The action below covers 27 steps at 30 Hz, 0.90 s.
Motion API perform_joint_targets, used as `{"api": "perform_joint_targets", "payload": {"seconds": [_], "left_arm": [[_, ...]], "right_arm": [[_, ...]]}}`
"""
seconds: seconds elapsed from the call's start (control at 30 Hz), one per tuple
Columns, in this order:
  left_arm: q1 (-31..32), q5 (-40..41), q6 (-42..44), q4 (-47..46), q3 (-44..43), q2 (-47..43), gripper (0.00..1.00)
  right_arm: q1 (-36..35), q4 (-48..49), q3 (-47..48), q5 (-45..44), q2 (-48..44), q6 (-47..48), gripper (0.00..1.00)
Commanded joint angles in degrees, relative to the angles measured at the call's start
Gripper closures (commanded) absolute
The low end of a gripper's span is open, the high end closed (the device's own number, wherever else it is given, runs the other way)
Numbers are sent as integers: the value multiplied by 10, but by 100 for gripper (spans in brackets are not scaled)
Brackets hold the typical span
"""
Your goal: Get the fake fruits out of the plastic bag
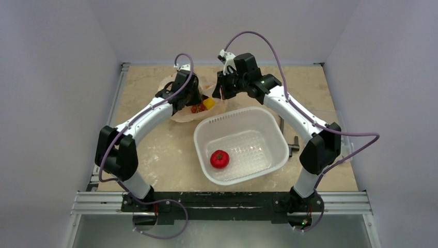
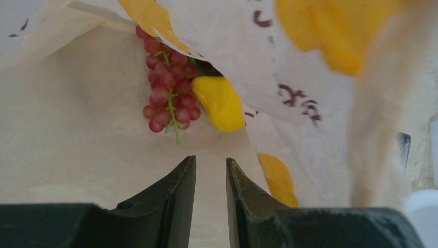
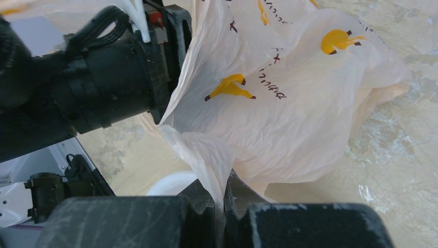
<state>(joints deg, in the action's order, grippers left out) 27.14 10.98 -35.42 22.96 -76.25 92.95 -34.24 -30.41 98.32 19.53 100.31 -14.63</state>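
The plastic bag (image 1: 182, 114) lies at the back of the table, peach with yellow prints, its mouth held up. My right gripper (image 3: 223, 188) is shut on a twisted edge of the plastic bag (image 3: 289, 119). Inside the bag lie a bunch of reddish grapes (image 2: 168, 88) and a yellow lemon-like fruit (image 2: 219, 102), side by side. My left gripper (image 2: 210, 161) is inside the bag mouth, just short of the grapes, its jaws a narrow gap apart with nothing between them. A red tomato (image 1: 219, 158) sits in the white basin (image 1: 240, 112).
The white perforated basin stands in the middle of the table, just in front of the bag. A dark metal fitting (image 1: 294, 140) lies on the table at the basin's right side. Grey walls close in the table on three sides.
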Motion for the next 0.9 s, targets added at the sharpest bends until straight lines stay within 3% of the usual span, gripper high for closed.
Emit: {"api": "perform_joint_targets", "payload": {"seconds": [0.0, 0.23, 0.33, 0.43, 0.67, 0.87], "left_arm": [[-2, -61, 11, -57, 33, 6, 74], [-19, -51, 16, -96, 123, 0, 58], [-35, -76, 22, -121, 130, 30, 57], [-43, -76, 29, -146, 127, 42, 55], [-68, -48, 40, -187, 85, 70, 36], [-84, -32, 61, -203, 31, 129, 34]], "right_arm": [[-2, 15, -11, -66, -3, -19, 100], [-4, 33, -42, -114, -12, -35, 100], [-7, 33, -53, -107, -12, -32, 100], [-11, 32, -62, -103, -11, -21, 100], [-11, 12, -33, -105, 6, -12, 100], [-12, -9, -8, -92, 19, -27, 100]]}}
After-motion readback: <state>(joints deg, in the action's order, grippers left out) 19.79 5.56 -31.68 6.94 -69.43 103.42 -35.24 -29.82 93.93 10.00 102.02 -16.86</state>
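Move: From the left hand, the grapes lie in the open bag about 6 cm ahead, straight in line sideways and some 14 cm below; the yellow fruit is about 5 cm to the right of the grapes and 1 cm farther out. The white bin's middle is roughly 16 cm back and 18 cm right. From the right hand, which holds the bag's rim, the grapes are about 9 cm ahead, 8 cm left and 22 cm below. Left dips 9 cm into the bag, then reaches forward, fingers opening; right lowers its pinched rim 5 cm. ##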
